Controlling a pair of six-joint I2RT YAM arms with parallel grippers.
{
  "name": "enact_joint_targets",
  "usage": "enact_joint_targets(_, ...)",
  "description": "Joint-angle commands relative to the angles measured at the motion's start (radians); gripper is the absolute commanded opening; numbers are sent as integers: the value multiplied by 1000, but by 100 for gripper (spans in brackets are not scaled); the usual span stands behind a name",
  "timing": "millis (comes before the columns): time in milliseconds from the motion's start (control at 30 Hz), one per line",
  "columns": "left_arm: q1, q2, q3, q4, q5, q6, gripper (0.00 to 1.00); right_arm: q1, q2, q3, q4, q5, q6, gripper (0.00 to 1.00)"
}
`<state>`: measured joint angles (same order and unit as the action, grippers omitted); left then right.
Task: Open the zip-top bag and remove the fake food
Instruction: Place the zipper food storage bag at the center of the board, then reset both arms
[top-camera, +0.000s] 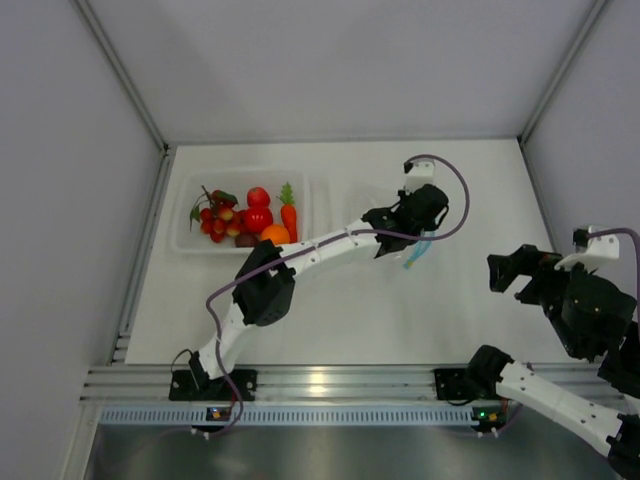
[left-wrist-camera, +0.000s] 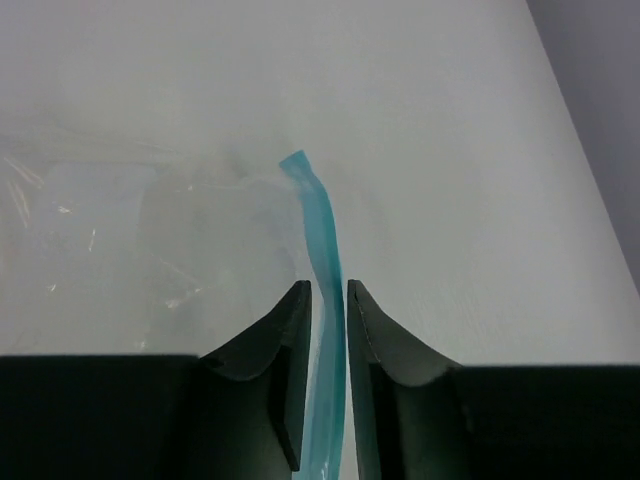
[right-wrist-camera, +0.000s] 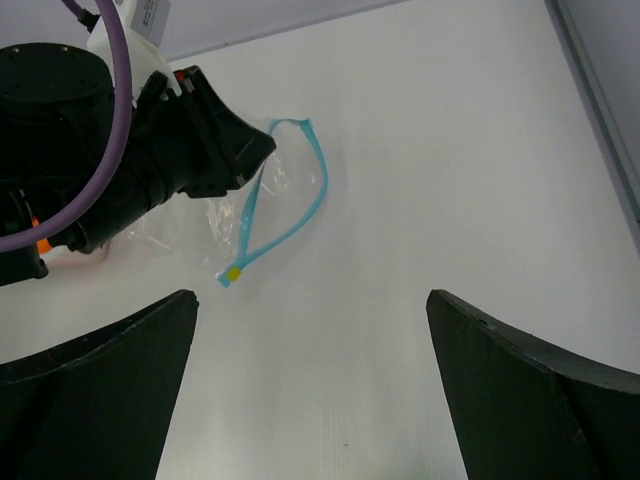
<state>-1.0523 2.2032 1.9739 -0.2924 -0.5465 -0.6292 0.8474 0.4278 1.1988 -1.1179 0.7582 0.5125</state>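
My left gripper (top-camera: 408, 238) is opening around the teal zip strip (left-wrist-camera: 322, 235) of the clear zip-top bag (left-wrist-camera: 150, 230) at the table's middle back. In the right wrist view the strip (right-wrist-camera: 300, 215) gapes as an open loop, and the left gripper (right-wrist-camera: 250, 155) is letting go of one side of it. The bag looks empty. The fake food lies in a clear tray (top-camera: 190, 190) at back left: berry cluster (top-camera: 217, 222), red fruits (top-camera: 258, 210), orange (top-camera: 275, 235), carrot (top-camera: 289, 215), a dark piece (top-camera: 244, 240). My right gripper (top-camera: 505, 270) is open and empty, right of the bag.
The clear body of the bag lies just left of the left gripper. Grey walls close in the table on the left, back and right. An aluminium rail (top-camera: 320, 385) runs along the near edge.
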Motion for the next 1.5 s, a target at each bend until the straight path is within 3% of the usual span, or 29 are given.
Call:
enact_joint_targets(0, 12, 24, 123, 12, 72, 16, 27, -8, -9, 10, -77, 33, 26, 100)
enact_joint_targets(67, 12, 1, 118, 10, 86, 20, 39, -8, -15, 1, -80, 33, 32, 99)
enact_joint_targets(100, 12, -37, 91, 10, 89, 28, 52, -7, -24, -13, -73, 26, 29, 99)
enact_joint_targets(133, 14, -63, 71, 10, 83, 32, 58, -7, -30, -21, -62, 24, 26, 99)
enact_joint_targets(167, 12, -94, 45, 13, 80, 39, 73, -8, -35, -31, -34, 6, 21, 99)
enact_joint_targets(200, 14, -159, -2, 13, 70, 57, 98, -7, -46, -54, -16, -9, 3, 99)
enact_joint_targets(400, 47, -478, -252, 10, -56, 135, 98, -7, -52, -131, 128, -62, -41, 99)
enact_joint_targets(533, 81, -713, -510, -36, -144, 169, 98, -7, -35, -221, 249, -65, -98, 99)
enact_joint_targets(767, 240, -1056, -783, -172, -181, 223, 98, -7, -6, -352, 420, -22, -161, 99)
enact_joint_targets(867, 308, -1141, -842, -275, -248, 203, 98, -7, 12, -355, 423, 13, -169, 99)
enact_joint_targets(1067, 471, -1336, -952, -422, -188, 164, 98, -8, 17, -369, 397, 53, -177, 99)
enact_joint_targets(1200, 486, -1514, -1004, -487, -159, 210, 98, -7, -15, -387, 397, 36, -166, 99)
enact_joint_targets(1333, 486, -1602, -1066, -484, -158, 266, 98, -7, -35, -424, 432, 32, -186, 99)
enact_joint_targets(1467, 486, -1639, -1096, -475, -170, 220, 98, -7, -44, -464, 461, 38, -184, 99)
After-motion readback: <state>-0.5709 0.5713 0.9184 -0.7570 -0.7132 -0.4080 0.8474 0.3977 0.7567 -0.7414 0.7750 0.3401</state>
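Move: At the left hand, the bag's zip strip is still between the parting fingertips near its far end; the strip's middle lies about 6 cm back. The bag's middle is some 9 cm left and 4 cm back, roughly 4 cm below. The food basket's middle lies about 44 cm left, level in reach; its carrot, 32 cm left and 2 cm back. From the right hand the bag is about 18 cm ahead, 20 cm left, 19 cm below. Opening fully to let go of the zip strip, the left hand nudges about a centimetre right, then lifts clear and sweeps nearly 50 cm left and 15 cm back, up over the bag and partly down again, to the near side of the basket, turning some 30 degrees counter-clockwise. The right hand, empty and wide open, sinks about 8 cm, easing some 4 cm forward and left, and rolls slightly left side down. ##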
